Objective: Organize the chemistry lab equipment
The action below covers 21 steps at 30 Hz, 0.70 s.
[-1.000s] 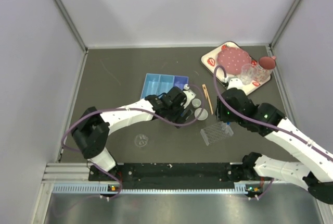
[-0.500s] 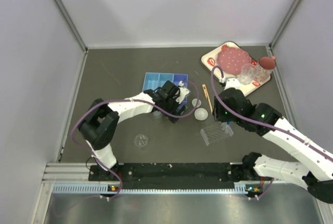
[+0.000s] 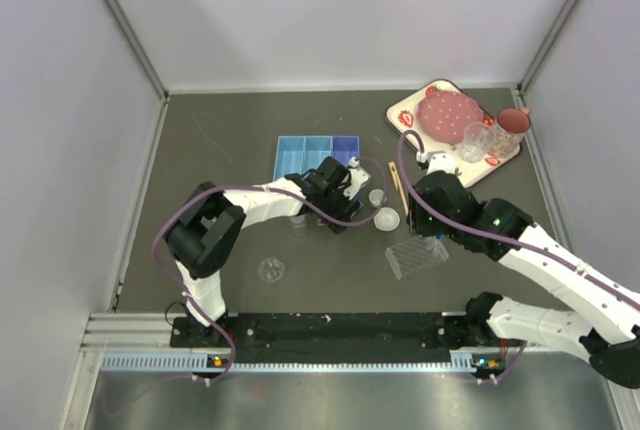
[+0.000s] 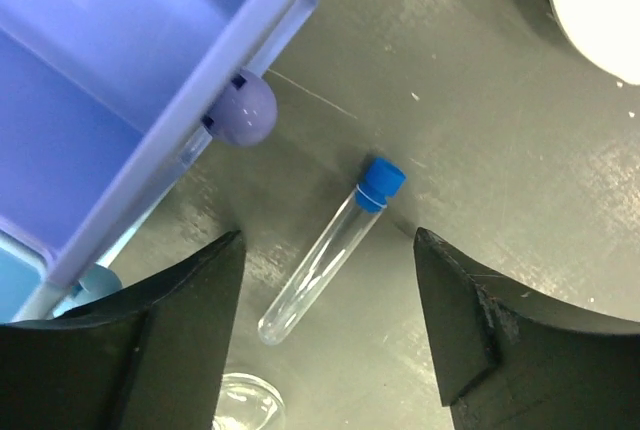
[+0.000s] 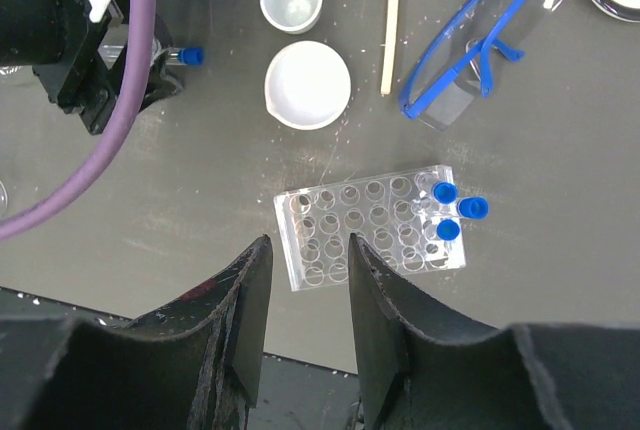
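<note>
A clear tube with a blue cap lies flat on the dark table beside the blue tray. My left gripper is open and straddles the tube without touching it. In the top view the left gripper sits just below the blue tray. The clear well rack holds three blue-capped tubes at its right end. My right gripper hovers above the rack's near edge, jaws a little apart and empty. Two white round dishes and the wooden tongs lie beyond the rack.
Blue safety glasses lie right of the tongs. The strawberry-print tray with a pink plate and glasses stands at the back right. A small clear dish sits alone near the front. A lavender knob rests against the blue tray.
My left gripper has come down beside the blue tray's edge, over the loose tube, and its jaws have narrowed a little. The right arm barely shifted.
</note>
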### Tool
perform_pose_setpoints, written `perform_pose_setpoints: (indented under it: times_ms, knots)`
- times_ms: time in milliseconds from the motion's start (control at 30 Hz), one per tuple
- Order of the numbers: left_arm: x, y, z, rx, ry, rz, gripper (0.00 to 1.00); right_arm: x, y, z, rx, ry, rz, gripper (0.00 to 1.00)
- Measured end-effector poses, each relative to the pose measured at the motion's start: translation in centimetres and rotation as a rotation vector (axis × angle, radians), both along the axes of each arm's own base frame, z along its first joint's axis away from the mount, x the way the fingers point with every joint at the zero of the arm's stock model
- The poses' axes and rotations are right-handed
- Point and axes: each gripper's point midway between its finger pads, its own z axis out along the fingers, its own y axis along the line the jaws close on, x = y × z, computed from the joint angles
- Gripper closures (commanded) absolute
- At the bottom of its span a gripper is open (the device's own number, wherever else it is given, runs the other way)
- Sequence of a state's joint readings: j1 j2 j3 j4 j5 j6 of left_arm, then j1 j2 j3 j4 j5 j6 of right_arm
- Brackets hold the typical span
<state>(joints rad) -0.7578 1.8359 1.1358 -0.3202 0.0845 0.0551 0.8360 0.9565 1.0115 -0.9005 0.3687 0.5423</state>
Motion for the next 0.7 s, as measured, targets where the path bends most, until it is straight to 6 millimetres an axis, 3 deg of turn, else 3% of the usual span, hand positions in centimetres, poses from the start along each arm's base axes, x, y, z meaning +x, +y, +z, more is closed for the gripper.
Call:
perform_pose_setpoints:
  times_ms: [100,300,367,400,700]
  knots:
    - [0.5,-0.4,0.0,-0.017,-0.012,0.008,0.55,0.0,0.0,-0.1,-0.003,0.002,0.0,0.63]
    - [0.8,-0.4,0.0,-0.029,-0.009,0.03,0.72,0.0,0.0,-0.1,-0.002,0.002,0.001,0.64]
    - [0.8,-0.5,-0.1,-0.033,-0.01,0.033,0.86,0.0,0.0,-0.1,-0.002,0.003,0.0,0.64]
    - [0.7,-0.5,-0.1,-0.038,-0.009,0.038,0.98,0.0,0.0,-0.1,-0.001,0.003,0.001,0.64]
    - [-1.3,-0.7,0.1,-0.055,0.02,0.042,1.0,-0.2,0.1,0.0,0.01,0.005,0.008,0.64]
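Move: Between the left hand's open fingers, about 1 cm below the hand point, a blue-capped test tube lies slantwise on the table. The white dish is some 10 cm to the right and level with it; the small cup is about 8 cm right and 4 cm ahead. The purple bin stands roughly 12 cm ahead and 2 cm right, a glass beaker 8 cm left. From the right hand the tube lies about 9 cm ahead, 14 cm left, 19 cm below. Closing almost fully from wide open, the left fingers pinch the test tube's glass body just below its blue cap. Down at table height the hand eases forward not quite 1 cm as they shut, then draws back about 2 cm, away from the purple bin, with the tube between the fingertips. ##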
